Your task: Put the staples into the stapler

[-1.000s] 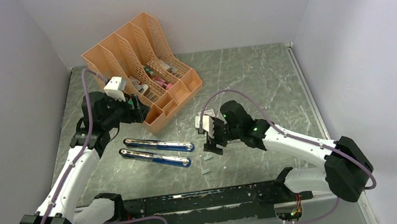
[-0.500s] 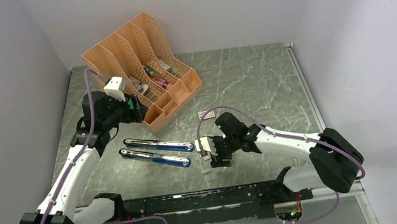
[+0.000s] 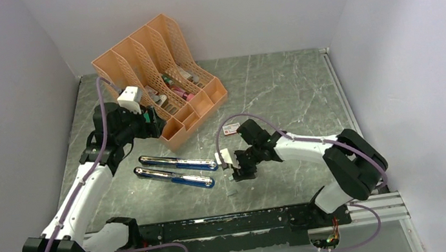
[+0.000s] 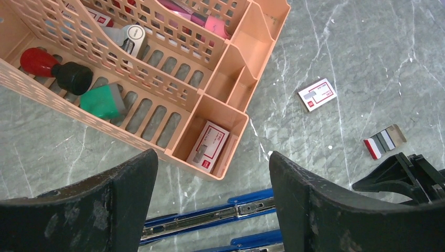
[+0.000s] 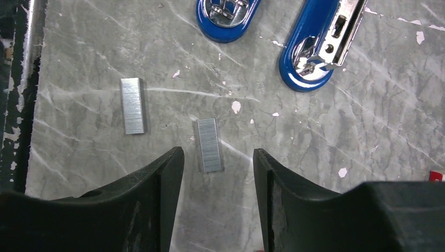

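Observation:
Two long blue-and-chrome stapler pieces [image 3: 176, 163] [image 3: 175, 178] lie side by side on the grey marble table; their rounded ends show in the right wrist view [image 5: 320, 47] [image 5: 226, 16]. Two silvery strips of staples lie flat just right of them. One strip [image 5: 209, 145] has its near end between the tips of my right gripper [image 5: 218, 153] [image 3: 238, 175], which is low over the table and open, touching nothing. The other strip [image 5: 133, 105] [image 3: 231, 191] lies apart to the side. My left gripper [image 4: 212, 156] [image 3: 154, 123] hangs open and empty above the upper stapler piece [image 4: 210, 212].
An orange mesh organizer [image 3: 132, 47] [image 4: 231, 58] stands at the back left with stamps, clips and a white-and-red box [image 4: 208, 147] in a front compartment. Another such box [image 4: 317, 95] [image 3: 231, 129] and a small opened tray [image 4: 384, 140] lie on the table. A black rail [image 3: 233, 225] runs along the near edge.
My right arm has moved down to the staple strips, and its jaws have narrowed. The left arm has hardly moved.

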{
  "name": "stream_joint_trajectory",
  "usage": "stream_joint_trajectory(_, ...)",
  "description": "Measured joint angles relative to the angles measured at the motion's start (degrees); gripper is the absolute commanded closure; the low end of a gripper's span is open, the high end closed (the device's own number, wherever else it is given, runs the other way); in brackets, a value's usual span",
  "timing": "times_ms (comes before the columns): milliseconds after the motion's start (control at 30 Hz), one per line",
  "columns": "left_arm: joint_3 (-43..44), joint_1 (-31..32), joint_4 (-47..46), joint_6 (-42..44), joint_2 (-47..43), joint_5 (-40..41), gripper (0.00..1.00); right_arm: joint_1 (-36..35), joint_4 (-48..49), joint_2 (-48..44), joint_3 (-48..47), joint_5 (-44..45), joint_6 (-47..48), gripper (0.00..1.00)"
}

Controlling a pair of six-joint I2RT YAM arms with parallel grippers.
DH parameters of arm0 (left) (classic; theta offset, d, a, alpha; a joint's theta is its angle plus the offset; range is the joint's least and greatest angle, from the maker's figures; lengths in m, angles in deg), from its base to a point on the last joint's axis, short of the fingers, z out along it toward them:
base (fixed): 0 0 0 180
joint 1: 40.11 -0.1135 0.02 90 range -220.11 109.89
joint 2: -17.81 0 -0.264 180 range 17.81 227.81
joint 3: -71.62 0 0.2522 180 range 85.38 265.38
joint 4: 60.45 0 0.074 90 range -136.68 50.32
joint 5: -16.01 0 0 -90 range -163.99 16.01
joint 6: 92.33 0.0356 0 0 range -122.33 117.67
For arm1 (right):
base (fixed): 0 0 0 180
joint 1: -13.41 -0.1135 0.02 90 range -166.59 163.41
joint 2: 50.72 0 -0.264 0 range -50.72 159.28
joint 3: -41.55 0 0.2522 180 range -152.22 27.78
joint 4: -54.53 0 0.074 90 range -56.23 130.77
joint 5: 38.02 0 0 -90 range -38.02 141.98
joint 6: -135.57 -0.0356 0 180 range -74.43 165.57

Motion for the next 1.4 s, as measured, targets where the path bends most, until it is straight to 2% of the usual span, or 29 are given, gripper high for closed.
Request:
stream_joint_trajectory(467, 0.0, 0.0, 0.0, 0.2, 1.0, 0.0, 0.21, 0.5, -1.3, 0.9, -0.3, 1.3, 1.1, 0.55)
stream_joint_trajectory(667, 0.0, 0.0, 0.0, 0.3, 1.1, 0.0, 0.21, 0.1, -2.8, 2.8, -1.9, 1.6, 0.9, 0.56)
stream_joint_trajectory(800, 0.0, 0.0, 0.0, 0.3, 1.2, 0.0, 0.21, -0.1, -3.2, 3.6, -2.8, 1.6, 0.6, 0.62)
stream_joint_trajectory(967, 0.0, 0.0, 0.0, 0.4, 1.2, 0.0, 0.22, -0.3, -3.8, 4.3, -3.5, 1.5, 0.2, 0.65)
stream_joint_trajectory(1000, 0.0, 0.0, 0.0, 0.4, 1.2, 0.0, 0.22, -0.3, -3.9, 4.3, -3.5, 1.5, 0.1, 0.67)
stream_joint_trajectory(1100, 0.0, 0.0, 0.0, 0.4, 1.2, 0.0, 0.22, -0.4, -4.1, 4.3, -3.5, 1.4, -0.5, 0.82)
stream_joint_trajectory(1267, 0.0, 0.0, 0.0, 0.4, 1.2, 0.0, 0.22, -0.5, -4.0, 4.3, -3.6, 1.6, -2.1, 0.91)
stream_joint_trajectory(1400, 0.0, 0.0, 0.0, 0.4, 1.2, 0.0, 0.22, -0.9, -3.5, 4.3, -3.7, 2.1, -7.2, 0.94)
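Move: The staple strip to be pinched lies about 2 cm to the right hand's left, some 2 cm below and a touch nearer the base, with its long side running left-right. The second strip is roughly 5 cm back and 3 cm left of the right hand; the nearer stapler's middle is about 20 cm left and 2 cm ahead of it, and the open staple box 6 cm ahead and 7 cm right. From the left hand, the strip to be pinched is about 15 cm back, 22 cm right and 20 cm down. The right-hand end of the strip is pinched by its long sides: the right hand sinks about 1 cm onto it, shifting less than a centimetre rightward and back again, while its half-open fingers close from ahead and behind until they stop on the strip. Once shut, the wrist tips and turns slightly clockwise, some 5 degrees. ##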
